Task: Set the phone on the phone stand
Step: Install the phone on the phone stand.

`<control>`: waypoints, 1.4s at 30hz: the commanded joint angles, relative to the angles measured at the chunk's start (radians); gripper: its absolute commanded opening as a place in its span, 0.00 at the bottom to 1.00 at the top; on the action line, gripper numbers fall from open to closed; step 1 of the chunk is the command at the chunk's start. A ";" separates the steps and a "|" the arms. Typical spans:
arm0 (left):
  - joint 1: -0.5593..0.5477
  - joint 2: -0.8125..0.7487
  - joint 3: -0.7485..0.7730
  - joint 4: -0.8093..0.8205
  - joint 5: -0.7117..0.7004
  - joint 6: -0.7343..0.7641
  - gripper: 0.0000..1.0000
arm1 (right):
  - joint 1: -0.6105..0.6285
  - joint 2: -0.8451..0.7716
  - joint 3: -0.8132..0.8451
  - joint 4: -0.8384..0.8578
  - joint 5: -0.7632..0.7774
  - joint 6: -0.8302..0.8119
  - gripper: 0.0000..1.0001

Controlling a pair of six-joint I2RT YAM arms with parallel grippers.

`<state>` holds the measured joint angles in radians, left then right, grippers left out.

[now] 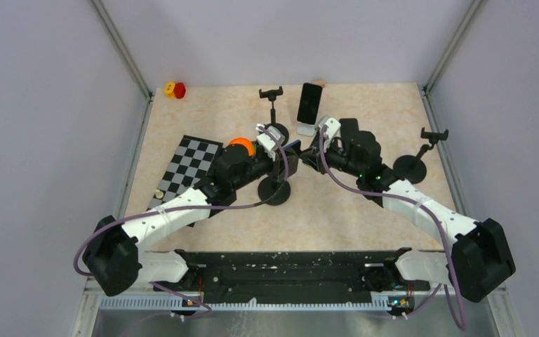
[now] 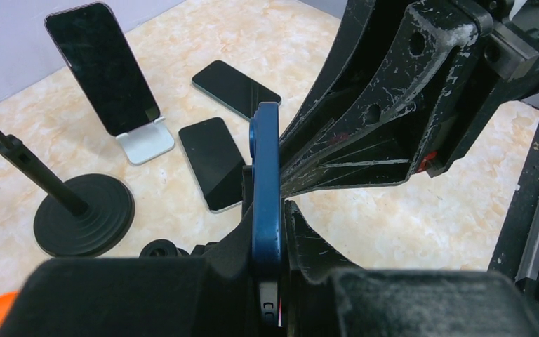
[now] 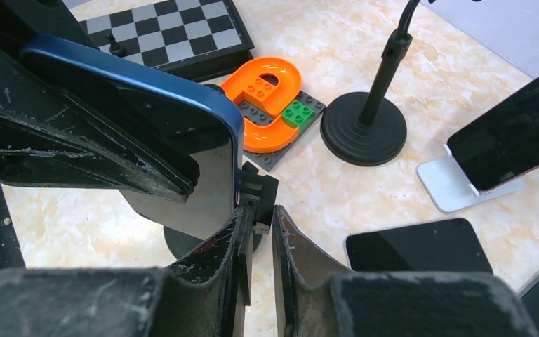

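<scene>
My left gripper (image 1: 281,144) (image 2: 267,210) is shut on a blue phone (image 2: 265,175) (image 3: 182,133), which it holds on edge above the table's middle. The phone stand's black round base (image 1: 275,191) sits just below it. In the right wrist view the phone's lower corner meets the stand's small black clamp (image 3: 261,193). My right gripper (image 1: 316,151) (image 3: 258,214) faces the left one, its jaws a narrow gap apart with the clamp's end at their tips. Whether they pinch it is unclear.
A dark phone leans on a white stand (image 1: 309,105) (image 2: 144,140) at the back. Two phones (image 2: 214,161) (image 2: 235,88) lie flat near it. Other black stands (image 1: 271,95) (image 1: 410,168), a chessboard (image 1: 193,168) and an orange toy on a brick plate (image 3: 267,105) surround the arms.
</scene>
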<state>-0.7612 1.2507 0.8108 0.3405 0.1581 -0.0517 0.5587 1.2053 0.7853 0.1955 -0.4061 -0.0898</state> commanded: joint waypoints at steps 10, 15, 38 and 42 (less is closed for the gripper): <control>0.034 0.041 -0.031 -0.082 -0.013 0.090 0.00 | 0.021 -0.014 0.036 -0.054 -0.181 -0.052 0.26; 0.034 0.038 -0.035 -0.080 -0.017 0.092 0.00 | 0.021 -0.023 0.062 -0.098 -0.193 -0.080 0.31; 0.037 -0.001 -0.061 -0.048 0.183 0.121 0.00 | 0.010 -0.057 0.126 -0.246 -0.279 -0.167 0.45; 0.047 -0.027 -0.054 -0.050 0.242 0.116 0.00 | -0.031 -0.095 0.130 -0.252 -0.276 -0.166 0.55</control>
<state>-0.7322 1.2304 0.7799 0.3462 0.3511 0.0620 0.5537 1.1801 0.8661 -0.0727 -0.6186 -0.2470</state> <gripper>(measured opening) 0.134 0.507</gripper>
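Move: The clamp jaw of the phone stand sits between the right fingertips, about 1 cm ahead and 1 cm to the left at their height. The phone's middle is some 5 cm left and 3 cm back. The stand's base is 9 cm left, 2 cm back and 18 cm below, and a lying phone is 13 cm ahead, 8 cm right and 19 cm down. The left hand already pinches the phone, its middle about 1 cm to the right and level fore and aft. The right hand lets go of the clamp jaw at the phone's far end, its fingers spreading to about half open at first nearly in place, then draws back about 4 cm, mostly in the second half, while turning some 15 degrees counter-clockwise. The left hand keeps its pinch on the phone and eases it back about 2 cm, turning it roughly 10 degrees clockwise, faster towards the end. ##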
